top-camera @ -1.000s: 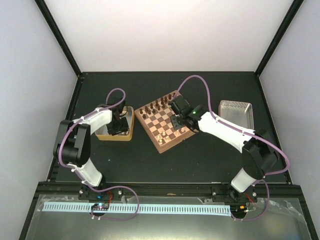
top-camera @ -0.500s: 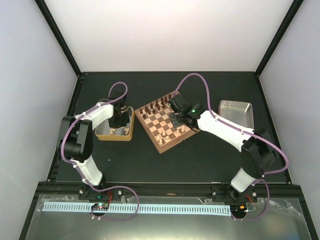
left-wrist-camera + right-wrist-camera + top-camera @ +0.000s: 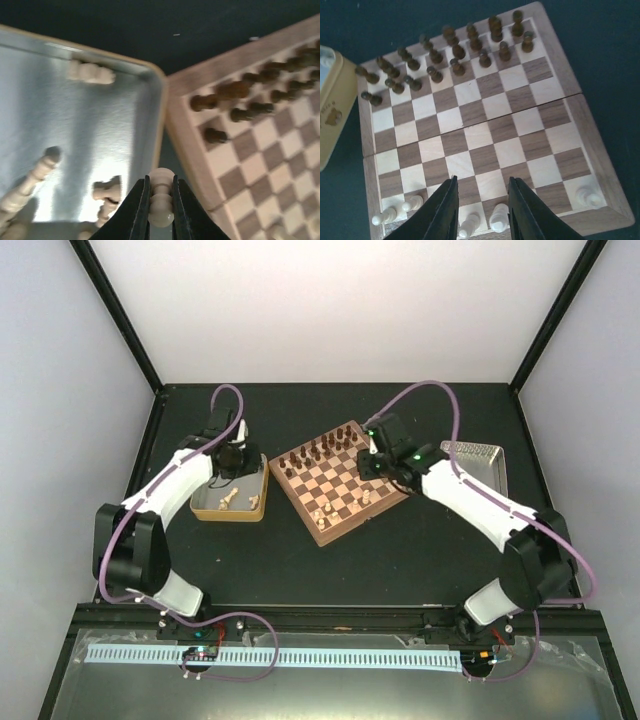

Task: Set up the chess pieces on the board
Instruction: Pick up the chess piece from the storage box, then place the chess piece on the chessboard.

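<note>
The board (image 3: pixel 340 483) lies angled at mid-table. Dark chess pieces (image 3: pixel 312 451) fill its far-left rows, and a few cream pieces (image 3: pixel 325 512) stand along its near-right rows. My left gripper (image 3: pixel 230 460) hangs over the tan tray's right edge, shut on a cream pawn (image 3: pixel 161 181) that stands upright between the fingers (image 3: pixel 141 210). In the left wrist view the board (image 3: pixel 260 150) is to the right. My right gripper (image 3: pixel 482 179) hovers open and empty above the board's cream side (image 3: pixel 485 130). Cream pieces (image 3: pixel 497 218) stand just below it.
The tan tray (image 3: pixel 230 517) left of the board holds loose cream pieces (image 3: pixel 90 72) lying on their sides. A silver metal tray (image 3: pixel 475 455) sits at the right, partly behind my right arm. Dark matting surrounds the board.
My left gripper closed on a cream pawn in the tray and rose with it toward the tray's right edge. My right gripper lifted off the board's near rows and drew back to the right.
</note>
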Robot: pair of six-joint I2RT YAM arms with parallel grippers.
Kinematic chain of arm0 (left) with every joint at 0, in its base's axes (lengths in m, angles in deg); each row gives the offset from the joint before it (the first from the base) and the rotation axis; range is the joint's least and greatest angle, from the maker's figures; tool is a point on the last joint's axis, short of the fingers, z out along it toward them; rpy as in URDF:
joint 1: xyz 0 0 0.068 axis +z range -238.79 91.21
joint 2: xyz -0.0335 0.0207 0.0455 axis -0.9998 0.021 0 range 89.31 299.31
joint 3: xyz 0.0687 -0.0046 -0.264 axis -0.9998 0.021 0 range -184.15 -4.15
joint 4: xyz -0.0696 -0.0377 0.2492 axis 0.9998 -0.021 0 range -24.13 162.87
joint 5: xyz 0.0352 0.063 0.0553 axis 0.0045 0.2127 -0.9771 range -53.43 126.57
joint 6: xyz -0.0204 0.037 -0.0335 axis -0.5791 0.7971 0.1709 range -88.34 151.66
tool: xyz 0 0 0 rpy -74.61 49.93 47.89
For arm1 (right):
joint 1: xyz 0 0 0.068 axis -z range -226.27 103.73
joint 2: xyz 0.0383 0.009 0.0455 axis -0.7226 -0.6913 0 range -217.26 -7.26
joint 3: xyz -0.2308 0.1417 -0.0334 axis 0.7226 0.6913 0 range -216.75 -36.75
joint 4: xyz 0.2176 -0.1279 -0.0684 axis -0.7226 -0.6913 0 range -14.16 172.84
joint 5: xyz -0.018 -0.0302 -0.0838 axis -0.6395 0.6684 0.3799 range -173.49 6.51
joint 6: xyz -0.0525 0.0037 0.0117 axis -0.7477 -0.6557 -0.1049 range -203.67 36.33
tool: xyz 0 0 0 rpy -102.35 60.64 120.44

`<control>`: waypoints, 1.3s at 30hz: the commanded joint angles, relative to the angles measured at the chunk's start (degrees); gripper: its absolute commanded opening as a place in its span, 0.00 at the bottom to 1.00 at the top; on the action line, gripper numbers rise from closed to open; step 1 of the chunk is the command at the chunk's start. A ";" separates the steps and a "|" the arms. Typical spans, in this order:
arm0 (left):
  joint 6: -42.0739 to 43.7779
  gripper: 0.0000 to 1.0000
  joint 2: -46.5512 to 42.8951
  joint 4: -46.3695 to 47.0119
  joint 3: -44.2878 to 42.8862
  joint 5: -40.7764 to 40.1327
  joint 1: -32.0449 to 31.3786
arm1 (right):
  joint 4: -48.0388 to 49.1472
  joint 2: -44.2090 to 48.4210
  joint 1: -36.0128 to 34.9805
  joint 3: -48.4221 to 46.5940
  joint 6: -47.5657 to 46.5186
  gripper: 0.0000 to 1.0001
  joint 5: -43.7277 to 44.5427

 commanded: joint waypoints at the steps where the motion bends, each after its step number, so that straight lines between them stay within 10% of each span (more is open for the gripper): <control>1: 2.07 0.02 -2.09 4.92 -1.71 12.52 -1.82 | 5.76 4.89 5.04 3.81 5.85 0.30 -7.16; 14: 15.86 0.05 10.20 -4.88 -17.34 4.39 -26.40 | 3.47 11.78 13.69 12.70 15.40 0.30 -0.89; 39: 21.68 0.09 31.16 -20.70 -32.36 -0.54 -31.17 | 2.09 13.21 15.96 15.49 16.14 0.30 -0.14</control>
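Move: My left hand holds a white piece and is taking it to a free square on the board's near, white side, about 22 cm to the right, 5 cm back and 9 cm below. Beyond that square two white pieces stand roughly 26 and 28 cm to my left hand's right, 6 cm back; nearer dark pieces are 8 cm right and 3 ahead. The storage box's middle lies 7 cm left, 3 back. From my empty right hand the square is some 5 cm left, level, 13 below. Keeping the white piece pinched, my left hand swings right over the board some 22 cm, drifting back about 5 and rising a little as it turns roughly 45 degrees clockwise; then it sinks about 10 cm towards the free square beside the two white pieces. My right hand, part-open and empty, clears away about 12 cm to the right, turning clockwise. ##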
